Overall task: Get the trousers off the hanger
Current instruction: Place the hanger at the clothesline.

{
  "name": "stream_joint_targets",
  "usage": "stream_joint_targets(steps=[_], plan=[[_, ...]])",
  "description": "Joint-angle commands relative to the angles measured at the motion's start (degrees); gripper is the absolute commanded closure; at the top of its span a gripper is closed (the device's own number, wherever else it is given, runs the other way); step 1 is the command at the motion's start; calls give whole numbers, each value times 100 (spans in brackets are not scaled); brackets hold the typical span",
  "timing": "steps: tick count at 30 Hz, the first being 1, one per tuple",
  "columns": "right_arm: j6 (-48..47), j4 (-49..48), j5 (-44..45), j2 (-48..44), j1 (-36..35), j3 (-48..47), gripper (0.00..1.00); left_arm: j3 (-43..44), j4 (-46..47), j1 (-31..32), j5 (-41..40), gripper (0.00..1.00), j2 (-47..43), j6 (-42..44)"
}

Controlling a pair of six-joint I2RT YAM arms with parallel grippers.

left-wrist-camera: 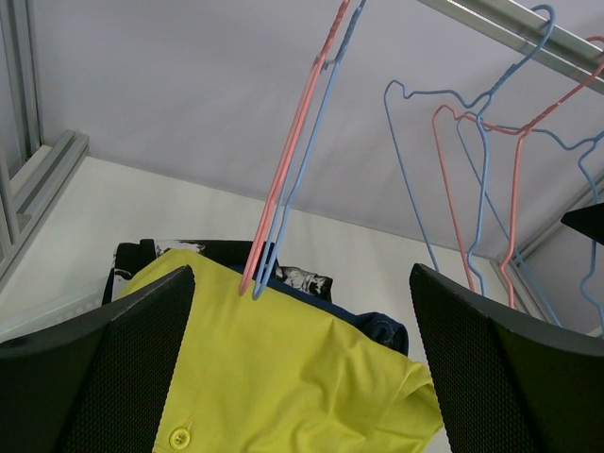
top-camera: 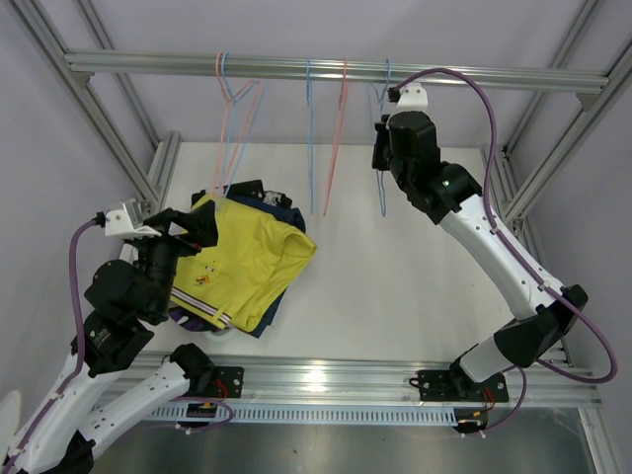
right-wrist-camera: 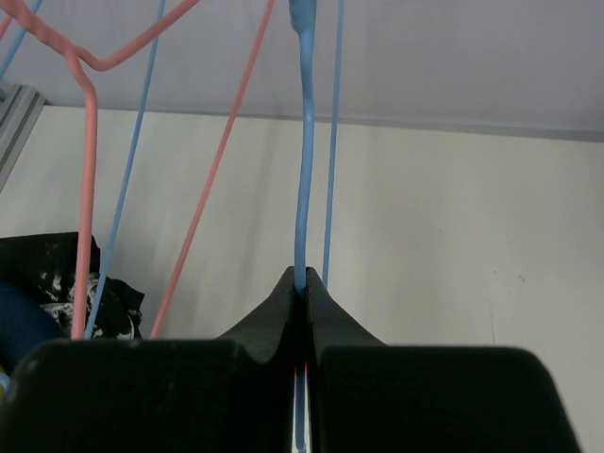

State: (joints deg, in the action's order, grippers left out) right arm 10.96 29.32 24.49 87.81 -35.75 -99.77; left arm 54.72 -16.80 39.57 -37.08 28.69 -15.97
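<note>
Several pairs of trousers lie in a pile at the left of the table, the yellow trousers (top-camera: 247, 262) (left-wrist-camera: 283, 377) on top. A navy pair (top-camera: 288, 213) (left-wrist-camera: 382, 330) and a black-and-white patterned pair (left-wrist-camera: 304, 279) peek out from under them. My left gripper (top-camera: 202, 229) (left-wrist-camera: 302, 363) hovers open just over the yellow trousers, with nothing between its fingers. Up at the rail, my right gripper (top-camera: 380, 148) (right-wrist-camera: 302, 283) is shut on the wire of a bare blue hanger (top-camera: 383, 193) (right-wrist-camera: 304, 170).
Other bare hangers dangle from the metal rail (top-camera: 326, 69): a pink and blue pair (top-camera: 233, 118) at the left, then a blue hanger (top-camera: 310, 138) and a pink hanger (top-camera: 337, 128) in the middle. Frame posts stand at both sides.
</note>
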Motion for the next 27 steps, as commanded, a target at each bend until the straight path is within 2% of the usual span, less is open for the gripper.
stream_joint_targets(steps=[1,3,4,5,6,8,9,12,15,27], plan=[[64,-102,-58,-335,15,36,100,4,177,-64,96,1,-39,94],[73,-93,-58,-370,15,80,99,-14,177,-64,122,1,-30,94],[82,-85,-67,-387,15,98,93,12,177,-64,113,0,-30,102],[90,-84,-85,-414,6,124,86,-5,177,-64,113,1,-39,103],[99,-84,-111,-475,15,141,74,-5,185,-64,113,0,-39,111],[99,-76,-164,-563,15,229,65,-23,212,-64,131,1,-47,146],[108,-76,-181,-650,6,256,52,-31,221,-64,140,1,-47,173],[117,-23,-155,-870,-37,378,37,-58,265,-64,148,1,-65,234],[108,3,-85,-1090,-99,624,30,-110,352,-64,113,1,-100,339],[248,188,20,-3032,-415,2328,26,-189,545,-64,-1,1,137,665]])
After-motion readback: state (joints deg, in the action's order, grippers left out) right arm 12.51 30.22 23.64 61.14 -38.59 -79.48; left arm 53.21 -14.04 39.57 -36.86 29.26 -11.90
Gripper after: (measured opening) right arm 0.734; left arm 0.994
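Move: The right hand still pinches the near wire of the last blue hanger. The spot on the clothesline for this hanger's hook lies about 10 cm ahead of the right hand, straight in line with it, and some 13 cm above. The pink hanger hangs about 9 cm to the right hand's left and 5 cm ahead, and another blue hanger about 15 cm left and 6 cm ahead. From the empty left hand that spot is about 35 cm to the right, 28 cm ahead and 12 cm up. The right fingers let go of the blue hanger's near wire, spreading to nearly three quarters open as the hand eases back from it. The hand then draws away from the clothesline at growing speed, about 11 cm back and 5 cm to the right, staying near its height with only a slight tilt. ##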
